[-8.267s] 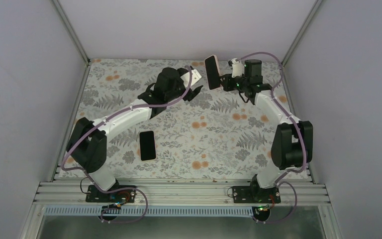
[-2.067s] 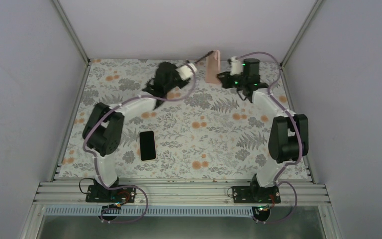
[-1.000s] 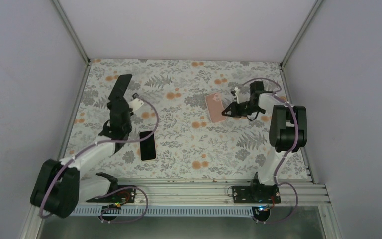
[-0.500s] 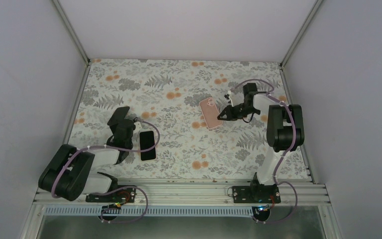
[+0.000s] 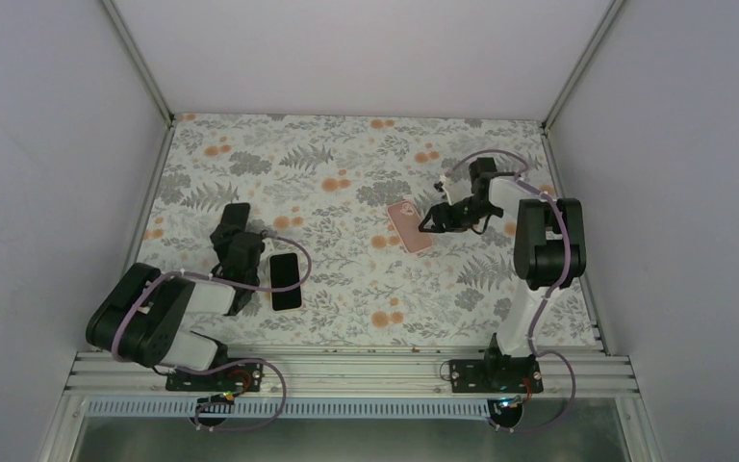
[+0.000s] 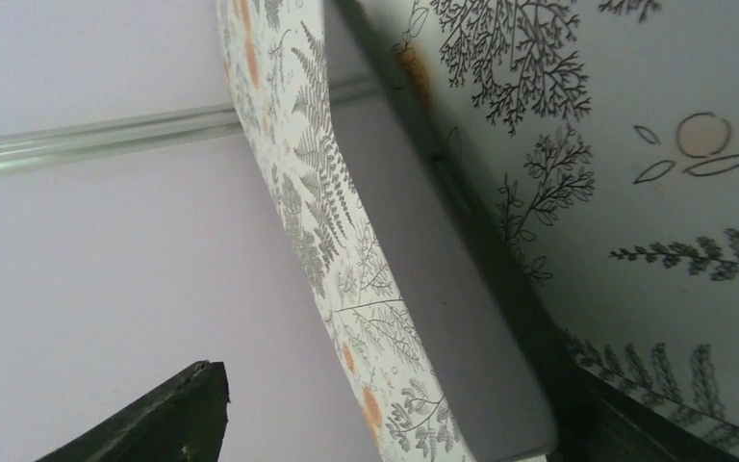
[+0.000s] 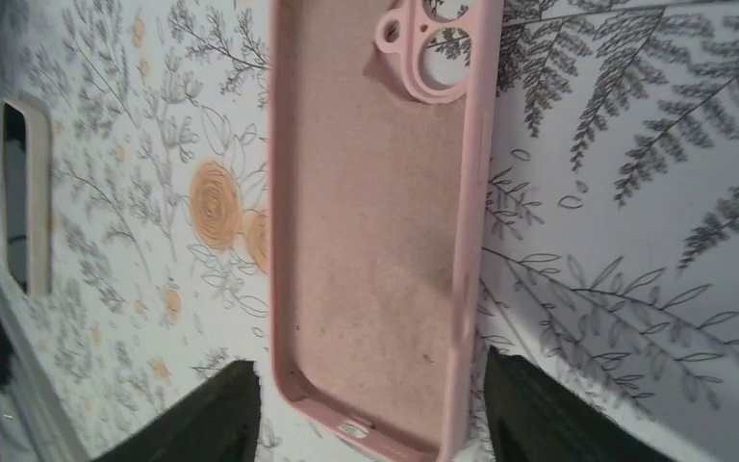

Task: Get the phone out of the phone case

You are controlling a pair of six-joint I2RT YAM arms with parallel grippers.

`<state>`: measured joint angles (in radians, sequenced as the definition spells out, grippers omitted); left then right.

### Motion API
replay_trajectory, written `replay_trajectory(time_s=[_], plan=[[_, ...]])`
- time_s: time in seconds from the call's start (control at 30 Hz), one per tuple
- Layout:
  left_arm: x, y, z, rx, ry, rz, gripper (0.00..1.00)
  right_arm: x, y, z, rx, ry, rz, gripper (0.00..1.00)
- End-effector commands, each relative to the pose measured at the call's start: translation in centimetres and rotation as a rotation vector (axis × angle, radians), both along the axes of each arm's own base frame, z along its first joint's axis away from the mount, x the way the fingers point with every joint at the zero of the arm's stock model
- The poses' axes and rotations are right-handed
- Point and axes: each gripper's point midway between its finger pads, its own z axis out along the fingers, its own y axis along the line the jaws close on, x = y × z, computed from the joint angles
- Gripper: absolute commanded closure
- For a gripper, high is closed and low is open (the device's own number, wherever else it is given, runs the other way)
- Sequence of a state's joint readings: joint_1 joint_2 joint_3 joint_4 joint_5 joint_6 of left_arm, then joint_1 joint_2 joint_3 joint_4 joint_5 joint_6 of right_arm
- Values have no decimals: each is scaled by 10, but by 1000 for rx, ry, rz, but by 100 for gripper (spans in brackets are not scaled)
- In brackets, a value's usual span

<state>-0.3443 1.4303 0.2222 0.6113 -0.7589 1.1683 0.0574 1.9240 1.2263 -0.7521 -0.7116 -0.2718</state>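
The empty pink phone case (image 5: 408, 227) lies open side up on the flowered cloth right of centre, and its bare inside (image 7: 375, 221) fills the right wrist view. My right gripper (image 5: 430, 221) is open at the case's right end, its fingers (image 7: 231, 419) apart on either side of that end. The black phone (image 5: 234, 217) rests at the left of the table. My left gripper (image 5: 236, 234) is open at its near end. In the left wrist view the phone's grey face (image 6: 452, 318) runs between the spread fingers (image 6: 197, 404).
A second black slab (image 5: 286, 269), like a phone, lies flat just right of the left gripper and shows at the left edge of the right wrist view (image 7: 19, 192). Walls close the table at the back and both sides. The metal rail (image 5: 346, 366) with the arm bases runs along the near edge.
The left arm carried the black phone down from upright to the table at the left and opened. The right arm lowered the pink case flat, shifted slightly, and opened.
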Motion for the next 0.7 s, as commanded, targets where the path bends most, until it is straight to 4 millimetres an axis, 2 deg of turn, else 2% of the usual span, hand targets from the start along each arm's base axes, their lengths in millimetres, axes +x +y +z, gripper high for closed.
replay_trajectory(time_s=[0.0, 0.07, 0.1, 0.17, 0.2, 0.27, 0.37, 0.43, 0.6, 0.67], plan=[[0, -10, 8, -71, -7, -17, 19, 16, -10, 14, -64, -67, -10, 32], [0, -20, 11, -134, 23, -41, 17, 22, -15, 24, -95, -103, -11, 6], [-4, -26, 10, -166, 58, -56, 16, 26, -17, 31, -111, -130, -9, 1], [-6, -43, 18, -255, 97, -104, 15, 31, -18, 46, -162, -205, 13, 0], [-8, -54, 21, -308, 136, -132, 10, 32, -14, 55, -181, -239, 29, 0], [-15, -78, 30, -401, 226, -219, 1, 28, -2, 70, -193, -283, 72, 0], [-24, -94, 35, -444, 321, -289, 1, 9, 30, 86, -187, -343, 201, 0], [-21, -92, 34, -426, 331, -285, 0, -3, 45, 83, -234, -362, 266, 0], [-25, -82, 1, -382, 444, -223, 3, -22, 67, 81, -191, -317, 337, 0], [-18, -82, 1, -406, 413, -205, 2, -40, 77, 76, -171, -294, 421, 0]])
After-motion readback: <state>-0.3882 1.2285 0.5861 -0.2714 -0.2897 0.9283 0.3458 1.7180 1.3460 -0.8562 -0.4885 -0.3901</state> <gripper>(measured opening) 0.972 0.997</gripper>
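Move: The second phone, still in its case, lies some 16 cm to the left hand's right and 11 cm back, about 3 cm below it. The bare phone just set down is about 5 cm ahead and 3 cm right of that hand, 2 cm below. From the right hand the cased phone is about 35 cm left and 13 cm back, 3 cm lower; the empty case's middle is roughly 5 cm left and 2 cm ahead, 2 cm lower. The left hand opens the rest of the way and comes clear of the bare phone, arcing about 9 cm to the right towards the cased phone, up some 7 cm and then back down to about 2 cm above its start, while its fingers tip down by some 30 degrees in all. The right hand, its fingers spreading fully beside the empty case, first eases slightly forward, then climbs about 8 cm and swings left over the case and a little back towards the cased phone, turning counter-clockwise on the way. ##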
